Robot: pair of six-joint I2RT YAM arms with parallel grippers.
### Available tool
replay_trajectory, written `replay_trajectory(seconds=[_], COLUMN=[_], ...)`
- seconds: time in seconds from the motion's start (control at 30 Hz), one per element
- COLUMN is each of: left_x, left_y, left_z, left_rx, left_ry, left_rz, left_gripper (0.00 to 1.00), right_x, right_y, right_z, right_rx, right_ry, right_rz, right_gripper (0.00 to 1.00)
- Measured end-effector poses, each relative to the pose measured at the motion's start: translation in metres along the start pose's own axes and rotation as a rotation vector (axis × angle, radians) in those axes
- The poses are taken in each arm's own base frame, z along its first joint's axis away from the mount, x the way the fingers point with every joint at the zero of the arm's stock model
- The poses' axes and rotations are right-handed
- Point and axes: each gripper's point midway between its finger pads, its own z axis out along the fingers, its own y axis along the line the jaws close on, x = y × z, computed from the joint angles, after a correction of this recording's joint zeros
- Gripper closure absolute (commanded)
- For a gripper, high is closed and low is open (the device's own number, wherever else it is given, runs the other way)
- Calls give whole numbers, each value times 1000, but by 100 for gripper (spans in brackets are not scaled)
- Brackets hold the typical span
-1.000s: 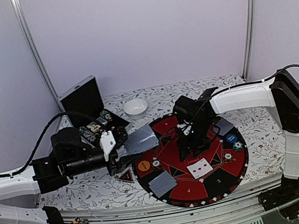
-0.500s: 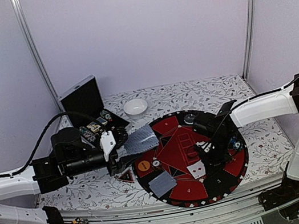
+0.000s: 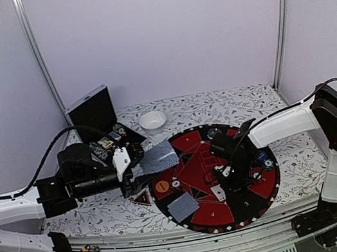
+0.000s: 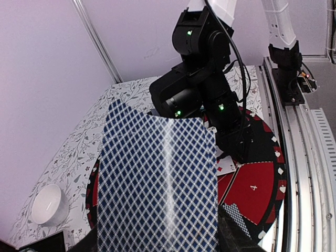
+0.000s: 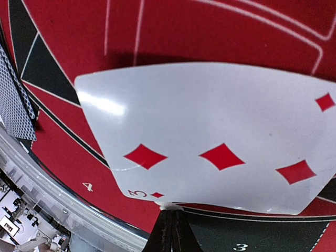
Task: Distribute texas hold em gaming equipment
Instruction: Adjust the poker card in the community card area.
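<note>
My left gripper (image 3: 132, 169) hovers by the mat's left edge, shut on playing cards (image 3: 156, 159) with a blue diamond-patterned back. That back (image 4: 157, 184) fills the left wrist view between my dark fingers (image 4: 237, 240). My right gripper (image 3: 226, 184) is low over the round red-and-black mat (image 3: 188, 145). Its jaws (image 5: 172, 223) are shut just beside the near edge of a face-up three of diamonds (image 5: 210, 142), which bows slightly above the felt. A face-down card (image 3: 183, 207) lies at the mat's front left. An orange button disc (image 3: 161, 186) and a chip (image 3: 176, 183) sit near it.
An open black-lined silver case (image 3: 94, 113) holding more chips stands at the back left. A white bowl (image 3: 152, 121) sits behind the mat. A blue disc (image 3: 261, 156) and another chip (image 3: 213, 134) lie on the mat by the right arm. The front rail is close below.
The right arm swung from the mat's middle down to the face-up card and its jaws closed beside the card's edge. The left arm and its cards have not moved.
</note>
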Motion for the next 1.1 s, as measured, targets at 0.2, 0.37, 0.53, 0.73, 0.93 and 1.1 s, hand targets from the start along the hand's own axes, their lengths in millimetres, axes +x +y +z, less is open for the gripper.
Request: replay_trajectory(seconds=[0.2,0.37,0.53,0.73,0.93,1.1], left_x=[0,0,0,0,0,0], left_y=[0,0,0,0,0,0], left_z=[0,0,0,0,0,0], left_rx=[0,0,0,0,1,2], left_ry=[0,0,0,0,0,0], left_rz=[0,0,0,0,1,1], left_gripper=[47,47,47,47,47,47], right_x=[-7,-12,-18,-19,-21,-40], right_y=[4,7,11,11,16,45], right_z=[0,-1,-1,-1,-6,-57], right_rx=[-4,-8,-13,-16,-9,-15], right_ry=[-6,-15,-27,-32,-41,-194], right_rz=[-7,-15,-24,-30,-72,-191], right_gripper=[96,96,96,95,71,1])
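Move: The three-of-diamonds card lies flat and skewed under the right hand's shut fingertips, its middle about 4 cm ahead and 1 cm right of them; from the left hand it is about 23 cm right, level fore and aft, and 23 cm lower. Level with the right hand, 14 cm to its left, are the face-down cards; the right chip stands 7 cm ahead and 13 cm right, the left chip 10 cm ahead and 15 cm left. The card's near long edge, close to its left corner, is already against the right hand's shut fingertips, which slowly push along the mat about 2 cm to the left and forward, then stop. The hand then lifts off quickly, some 6 cm up, drifting a little farther forward and left while the fingers swing outward 10 to 15 degrees and open to about half. ##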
